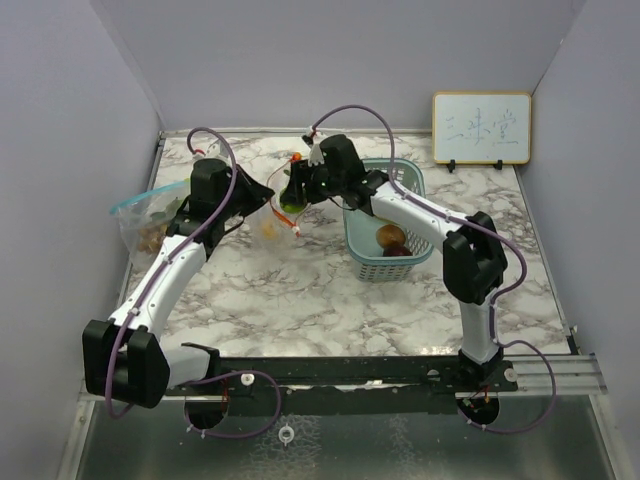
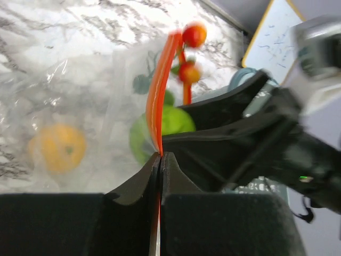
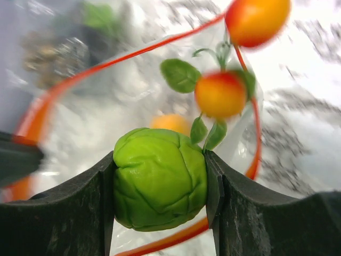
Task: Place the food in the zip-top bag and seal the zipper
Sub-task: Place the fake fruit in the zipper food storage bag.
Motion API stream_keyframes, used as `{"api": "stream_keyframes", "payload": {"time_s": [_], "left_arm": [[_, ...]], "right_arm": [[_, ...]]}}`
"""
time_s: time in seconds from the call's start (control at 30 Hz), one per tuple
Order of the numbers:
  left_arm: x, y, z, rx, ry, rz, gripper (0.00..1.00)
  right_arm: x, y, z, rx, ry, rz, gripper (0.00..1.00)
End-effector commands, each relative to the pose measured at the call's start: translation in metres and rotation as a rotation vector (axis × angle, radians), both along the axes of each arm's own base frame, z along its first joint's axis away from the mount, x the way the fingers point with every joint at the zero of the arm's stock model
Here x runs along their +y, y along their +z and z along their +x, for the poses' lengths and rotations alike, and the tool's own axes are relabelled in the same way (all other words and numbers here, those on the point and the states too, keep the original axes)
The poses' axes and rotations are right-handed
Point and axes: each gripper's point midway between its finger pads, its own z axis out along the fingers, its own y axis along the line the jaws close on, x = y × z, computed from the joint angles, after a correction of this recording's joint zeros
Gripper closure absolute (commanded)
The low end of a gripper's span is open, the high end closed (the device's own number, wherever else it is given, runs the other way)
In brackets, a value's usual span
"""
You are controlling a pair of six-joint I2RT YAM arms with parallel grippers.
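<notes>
A clear zip-top bag with an orange-red zipper rim lies at the back middle of the marble table. My left gripper is shut on that zipper strip and holds the mouth up. Over the open mouth, my right gripper is shut on a round green fruit, also seen as the green fruit in the left wrist view. A sprig of red-yellow berries with leaves hangs at the rim. An orange-yellow fruit lies inside the bag.
A teal mesh basket with brown pieces stands to the right of the bag. A second clear bag holding food lies at the table's left edge. A whiteboard leans on the back wall.
</notes>
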Motion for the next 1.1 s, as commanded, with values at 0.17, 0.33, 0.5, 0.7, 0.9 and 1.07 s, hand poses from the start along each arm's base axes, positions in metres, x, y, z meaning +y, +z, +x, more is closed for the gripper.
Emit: {"api": "stream_keyframes", "payload": {"time_s": [0.17, 0.33, 0.5, 0.7, 0.9, 1.07], "left_arm": [[-0.005, 0.053, 0.003, -0.148, -0.029, -0.016, 1.0], [-0.008, 0.041, 0.004, -0.129, -0.026, -0.039, 1.0], [-0.012, 0.033, 0.006, -0.117, -0.034, -0.067, 1.0], [-0.015, 0.03, 0.006, -0.11, -0.041, -0.083, 1.0], [-0.016, 0.021, 0.001, -0.084, -0.036, -0.11, 1.0], [-0.019, 0.017, 0.0, -0.073, -0.04, -0.149, 1.0]], "right_arm": [[-0.039, -0.055, 0.001, -0.048, -0.091, -0.355, 0.75], [-0.014, -0.035, -0.02, -0.193, -0.004, -0.418, 0.74], [0.006, -0.015, -0.049, -0.206, 0.104, -0.311, 0.71], [0.0, -0.011, -0.055, -0.232, 0.098, -0.298, 0.44], [-0.006, 0.03, -0.044, -0.293, 0.008, -0.241, 0.14], [-0.005, 0.062, -0.039, -0.305, 0.001, -0.158, 0.0]]}}
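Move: The right hand holds the green cabbage already at the open mouth of the red-rimmed bag; the inside it is bound for lies about 5 cm back, 5 cm to the left and 9 cm below. An orange fruit is already in there, 7 cm back, 6 cm left and 12 cm down. The tomato sprig hangs over the rim some 8 cm ahead, roughly at hand height. From the left hand, which pinches the rim, the bag's inside lies 6 cm back, 10 cm below. Letting go of the cabbage inside the bag ends it: with its grip kept, the right hand first drops about 5 cm and slightly right, fingers tipping some 20 degrees steeper, then draws back about 5 cm and a little left, opens wide and rises empty about 4 cm. The left fingers keep pinching the rim, lifting 2 to 3 cm before sinking again. ##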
